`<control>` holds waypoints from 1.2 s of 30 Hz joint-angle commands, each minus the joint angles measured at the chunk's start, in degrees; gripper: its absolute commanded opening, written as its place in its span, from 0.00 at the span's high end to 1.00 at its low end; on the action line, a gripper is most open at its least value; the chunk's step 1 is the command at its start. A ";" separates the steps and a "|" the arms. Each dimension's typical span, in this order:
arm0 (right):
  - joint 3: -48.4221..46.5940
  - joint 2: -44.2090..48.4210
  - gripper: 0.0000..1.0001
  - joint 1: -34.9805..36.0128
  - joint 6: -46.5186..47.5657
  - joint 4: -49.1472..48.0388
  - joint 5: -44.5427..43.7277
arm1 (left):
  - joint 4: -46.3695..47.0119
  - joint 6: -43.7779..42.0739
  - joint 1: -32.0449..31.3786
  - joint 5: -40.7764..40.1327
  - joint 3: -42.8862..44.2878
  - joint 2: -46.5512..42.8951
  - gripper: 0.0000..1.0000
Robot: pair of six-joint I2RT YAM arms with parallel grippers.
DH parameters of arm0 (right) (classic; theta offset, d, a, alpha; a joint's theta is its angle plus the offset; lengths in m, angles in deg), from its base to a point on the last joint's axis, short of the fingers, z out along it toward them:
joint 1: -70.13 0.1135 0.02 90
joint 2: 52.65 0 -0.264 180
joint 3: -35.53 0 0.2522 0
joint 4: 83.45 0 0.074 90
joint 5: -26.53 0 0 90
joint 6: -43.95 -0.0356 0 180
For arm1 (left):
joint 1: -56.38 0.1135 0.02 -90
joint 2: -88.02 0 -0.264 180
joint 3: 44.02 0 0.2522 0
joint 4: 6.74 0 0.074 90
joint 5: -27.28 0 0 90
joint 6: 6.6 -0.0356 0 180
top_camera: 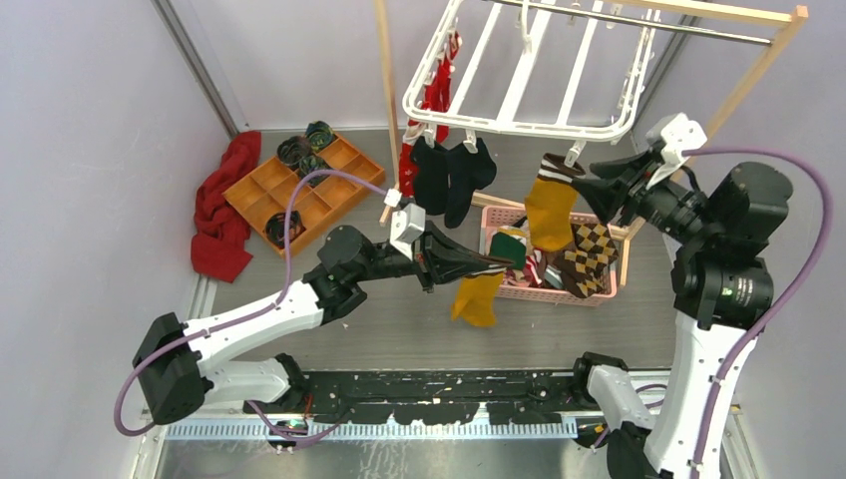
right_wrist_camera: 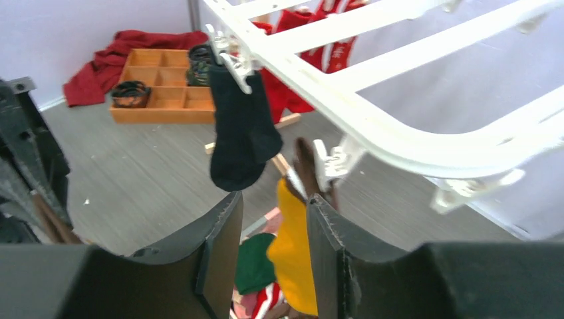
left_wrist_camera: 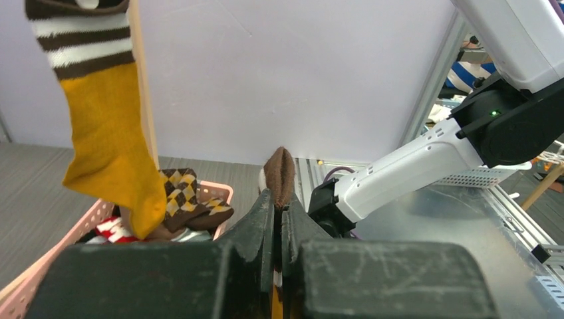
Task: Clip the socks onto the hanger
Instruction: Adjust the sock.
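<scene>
The white hanger (top_camera: 519, 75) hangs from a rod on the wooden rack. Two black socks (top_camera: 446, 180) and red ones (top_camera: 435, 90) dangle from its clips. At its front right, a mustard sock with a brown striped cuff (top_camera: 549, 212) hangs from a clip (right_wrist_camera: 332, 163). My right gripper (top_camera: 582, 188) is open beside that cuff, and the mustard sock (right_wrist_camera: 292, 259) hangs just beyond its fingertips (right_wrist_camera: 226, 232). My left gripper (top_camera: 496, 263) is shut on the brown cuff (left_wrist_camera: 280, 174) of a second mustard sock (top_camera: 477, 297), which dangles below it in front of the basket.
A pink basket (top_camera: 559, 291) under the hanger holds argyle socks (top_camera: 589, 249), a green one (right_wrist_camera: 256, 262) and a red-striped one. At the back left, a wooden tray (top_camera: 304, 190) with dark sock rolls stands beside a red cloth (top_camera: 224, 205). A wooden rack post (top_camera: 387, 100) rises left of the hanger.
</scene>
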 commanded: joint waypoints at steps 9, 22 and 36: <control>-13.05 -6.14 0.58 -10.91 3.61 10.91 -5.42 | 5.77 -6.14 -1.81 7.72 17.46 13.65 1.00; -12.01 -9.89 0.44 -24.11 -0.21 8.60 -0.35 | 3.61 -11.79 -7.96 3.68 37.54 34.66 1.00; -7.88 -15.33 0.20 -32.60 -11.56 -14.06 19.76 | -2.42 -18.67 -7.28 -10.96 49.84 46.87 1.00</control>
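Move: The left hand already pinches the second yellow sock's brown cuff; the free clip on the hanger's right side is roughly 18 cm ahead, 19 cm right and 10 cm above it. From the left hand, the hanging yellow sock is some 12 cm ahead, 12 cm right and about level. From the empty, half-open right hand, the free clip is about 9 cm ahead, 2 cm right and 3 cm up; the hanging sock is some 5 cm ahead, 6 cm left and 6 cm below. The left carries its sock about 20 cm right, then forward; the right hand, opening, clears 13 cm rightward. ##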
